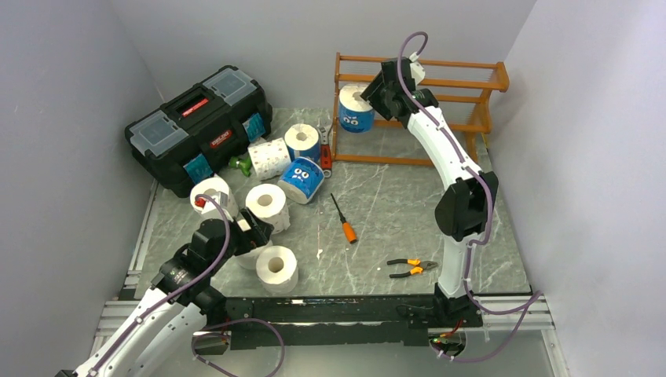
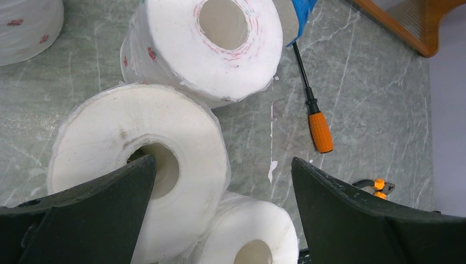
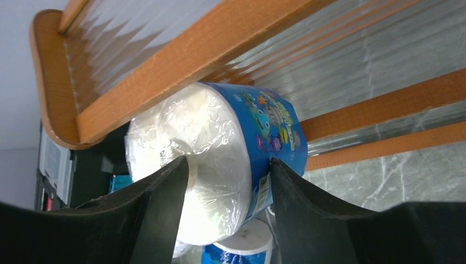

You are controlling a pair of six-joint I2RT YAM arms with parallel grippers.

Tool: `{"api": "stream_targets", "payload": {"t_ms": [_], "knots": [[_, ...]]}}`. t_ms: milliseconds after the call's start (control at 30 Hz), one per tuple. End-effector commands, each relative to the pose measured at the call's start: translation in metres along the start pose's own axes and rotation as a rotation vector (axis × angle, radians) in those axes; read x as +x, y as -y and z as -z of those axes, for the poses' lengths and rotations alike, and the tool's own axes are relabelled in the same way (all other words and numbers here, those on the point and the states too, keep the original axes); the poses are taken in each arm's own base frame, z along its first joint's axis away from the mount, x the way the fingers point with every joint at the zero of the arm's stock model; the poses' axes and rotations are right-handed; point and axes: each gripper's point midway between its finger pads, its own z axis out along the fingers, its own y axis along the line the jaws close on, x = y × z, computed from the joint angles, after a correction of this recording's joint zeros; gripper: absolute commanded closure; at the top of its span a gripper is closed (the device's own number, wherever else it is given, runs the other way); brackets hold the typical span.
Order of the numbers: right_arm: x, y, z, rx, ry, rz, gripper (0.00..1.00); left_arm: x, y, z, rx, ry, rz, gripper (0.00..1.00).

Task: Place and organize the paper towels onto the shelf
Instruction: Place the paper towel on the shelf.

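Observation:
The wooden shelf [image 1: 463, 82] stands at the back right. One blue-wrapped paper towel roll [image 1: 355, 110] stands upright at the left end of a slatted tier [image 3: 192, 49]. My right gripper [image 1: 375, 98] is opening at this roll [image 3: 258, 132]: one finger in the core, the other on the wrapper. Several white and blue rolls sit at centre left [image 1: 267, 203]. My left gripper [image 1: 255, 228] hangs wide open over a white roll [image 2: 137, 148], its left fingertip [image 2: 144, 165] at the core and nothing gripped. Two more white rolls [image 2: 220, 49] [image 2: 253, 231] lie beside it.
A black toolbox [image 1: 196, 126] stands at the back left behind the rolls. An orange-handled screwdriver [image 1: 344, 221] lies mid-table, and pliers [image 1: 412, 268] lie near the right arm's base. Grey walls close in on both sides.

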Motion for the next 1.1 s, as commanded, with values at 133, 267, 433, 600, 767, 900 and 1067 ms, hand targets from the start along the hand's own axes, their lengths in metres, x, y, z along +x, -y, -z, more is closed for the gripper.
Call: {"api": "stream_targets", "payload": {"t_ms": [133,267,433,600,767,900,1067], "knots": [[-0.026,-0.029,0.012,-0.096,0.058,-0.040,0.36,-0.013,0.016,0.003,0.051,0.027,0.010,0.01],[-0.025,-0.030,0.015,-0.098,0.054,-0.034,0.34,-0.013,0.017,0.003,0.056,0.027,0.011,0.01],[-0.028,-0.032,0.030,-0.117,0.067,-0.016,0.30,-0.012,0.018,0.002,0.060,0.022,0.009,0.01],[-0.030,-0.035,0.052,-0.176,0.086,0.040,0.28,-0.012,0.018,0.001,0.060,0.020,0.010,0.01],[-0.028,-0.029,0.077,-0.195,0.101,0.132,0.27,-0.013,0.022,0.002,0.081,0.026,0.013,0.01],[-0.021,-0.036,0.099,-0.340,0.173,0.195,0.23,-0.009,0.025,-0.003,0.093,0.014,0.019,0.01],[-0.002,-0.036,0.125,-0.645,0.381,0.246,0.20,-0.003,0.030,-0.008,0.110,-0.025,0.025,0.01]]}}
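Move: At the left end of the shelf, the paper towel in the right hand's loosening pinch has its middle about 3 cm to the hand's left, level with it fore and aft and some 4 cm below. From that hand, the standing blue roll is about 18 cm left and 10 cm back, the lying blue roll 18 cm left and 19 cm back, the wrench 11 cm left and 9 cm back. From the left hand, the paper towel lies roughly 33 cm ahead, 25 cm right and a little higher. Opening its already loosening fingers further, from about half to four fifths, the right hand first eases up about 1 cm beside the paper towel. It then comes free of the roll's wall and draws back some 8 cm out of the shelf while rising to about 4.5 cm above its start, the fingers tipping up nearly 20 degrees and swinging a little counter-clockwise. ##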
